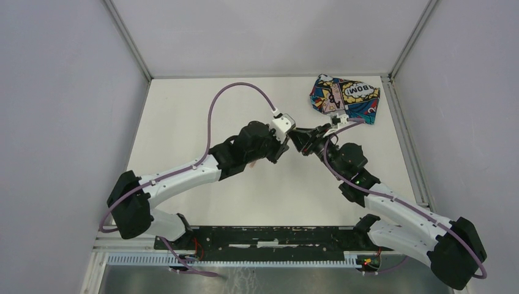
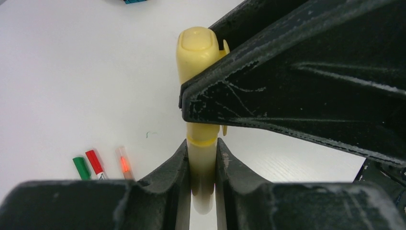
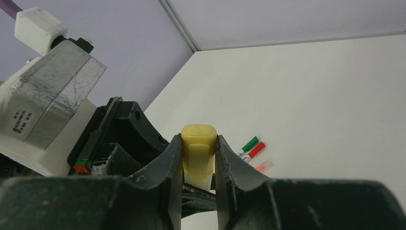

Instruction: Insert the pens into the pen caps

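In the left wrist view my left gripper (image 2: 202,146) is shut on the pale barrel of the yellow pen (image 2: 203,165). The yellow pen cap (image 2: 195,50) sits on its far end, and one of the right gripper's black fingers (image 2: 297,81) hides part of the join. In the right wrist view my right gripper (image 3: 198,141) is shut on that yellow cap (image 3: 198,148), clip side facing the camera. In the top view the two grippers (image 1: 297,135) meet tip to tip above the table's middle. Green (image 2: 81,167), red (image 2: 95,162) and orange (image 2: 123,164) pens lie side by side on the table.
A comic-print fabric pouch (image 1: 344,98) lies at the back right of the white table (image 1: 202,110). The three lying pens (image 3: 256,150) are to the right of the right gripper in its wrist view. Grey walls close in the table's sides and back.
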### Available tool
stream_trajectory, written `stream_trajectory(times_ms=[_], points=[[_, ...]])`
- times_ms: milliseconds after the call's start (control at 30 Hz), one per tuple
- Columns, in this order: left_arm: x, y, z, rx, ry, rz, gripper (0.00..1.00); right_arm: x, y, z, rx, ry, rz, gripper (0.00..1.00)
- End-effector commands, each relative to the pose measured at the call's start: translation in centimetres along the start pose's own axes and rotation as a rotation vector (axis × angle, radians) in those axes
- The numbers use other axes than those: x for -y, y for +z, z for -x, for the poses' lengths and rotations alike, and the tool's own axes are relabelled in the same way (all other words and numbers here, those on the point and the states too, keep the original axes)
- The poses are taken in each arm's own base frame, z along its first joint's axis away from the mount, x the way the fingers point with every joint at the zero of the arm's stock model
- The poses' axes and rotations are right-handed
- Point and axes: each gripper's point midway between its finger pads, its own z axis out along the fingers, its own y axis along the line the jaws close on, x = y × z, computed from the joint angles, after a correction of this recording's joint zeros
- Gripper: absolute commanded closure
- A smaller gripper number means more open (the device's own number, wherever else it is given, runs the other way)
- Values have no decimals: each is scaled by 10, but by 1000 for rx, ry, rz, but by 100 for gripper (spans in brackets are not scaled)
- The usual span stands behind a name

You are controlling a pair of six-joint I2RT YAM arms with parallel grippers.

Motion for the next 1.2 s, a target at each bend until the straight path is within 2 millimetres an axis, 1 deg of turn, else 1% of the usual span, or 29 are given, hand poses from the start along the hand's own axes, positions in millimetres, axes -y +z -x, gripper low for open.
stream_trajectory(times_ms=[0,100,200,400,533,600,733,833,967,1033,1167], points=[[0,-26,89,318,-35,1,98,-10,-12,-54,-185,13,87,91],[4,-38,99,365,-32,-32,98,-9,-13,-55,-196,20,69,100],[15,-54,118,445,-38,-97,98,-5,-12,-54,-228,-6,28,100],[27,-86,164,583,-45,-171,98,-11,-15,-44,-249,-53,18,100],[32,-99,185,635,-42,-198,98,-12,-20,-43,-260,-71,-1,100],[33,-104,195,661,-41,-205,98,-13,-21,-47,-278,-79,-12,100],[33,-117,214,718,-34,-212,98,-13,-27,-64,-346,-104,-37,100],[31,-124,225,748,-20,-199,98,-13,-32,-80,-385,-102,-43,100],[28,-126,231,764,1,-183,98,-14,-40,-100,-418,-79,-47,100],[28,-130,235,778,4,-179,98,-12,-44,-107,-435,-78,-59,100],[26,-137,245,817,9,-170,98,-15,-51,-129,-497,-66,-39,100]])
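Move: Just above the left hand's grip on the yellow pen, its middle about 5 cm up and 1 cm ahead and to the right, sits the yellow cap, already on the pen and held by the right hand. From the right hand the yellow pen's middle lies some 5 cm below, 1 cm back and 1 cm left. From the left hand, the orange pen lies about 9 cm left and 3 ahead, the red pen 12 left and 4 ahead, both roughly 20 cm down. Lifting together, both hands keep hold of the joined yellow pen and cap. They first ease back about 2 cm, then rise, the left about 7 cm and the right about 6, before both start sinking by around 1 cm. Meanwhile the left fingers, below on the pen body, tip up some 10 degrees; neither grip opens or tightens. ##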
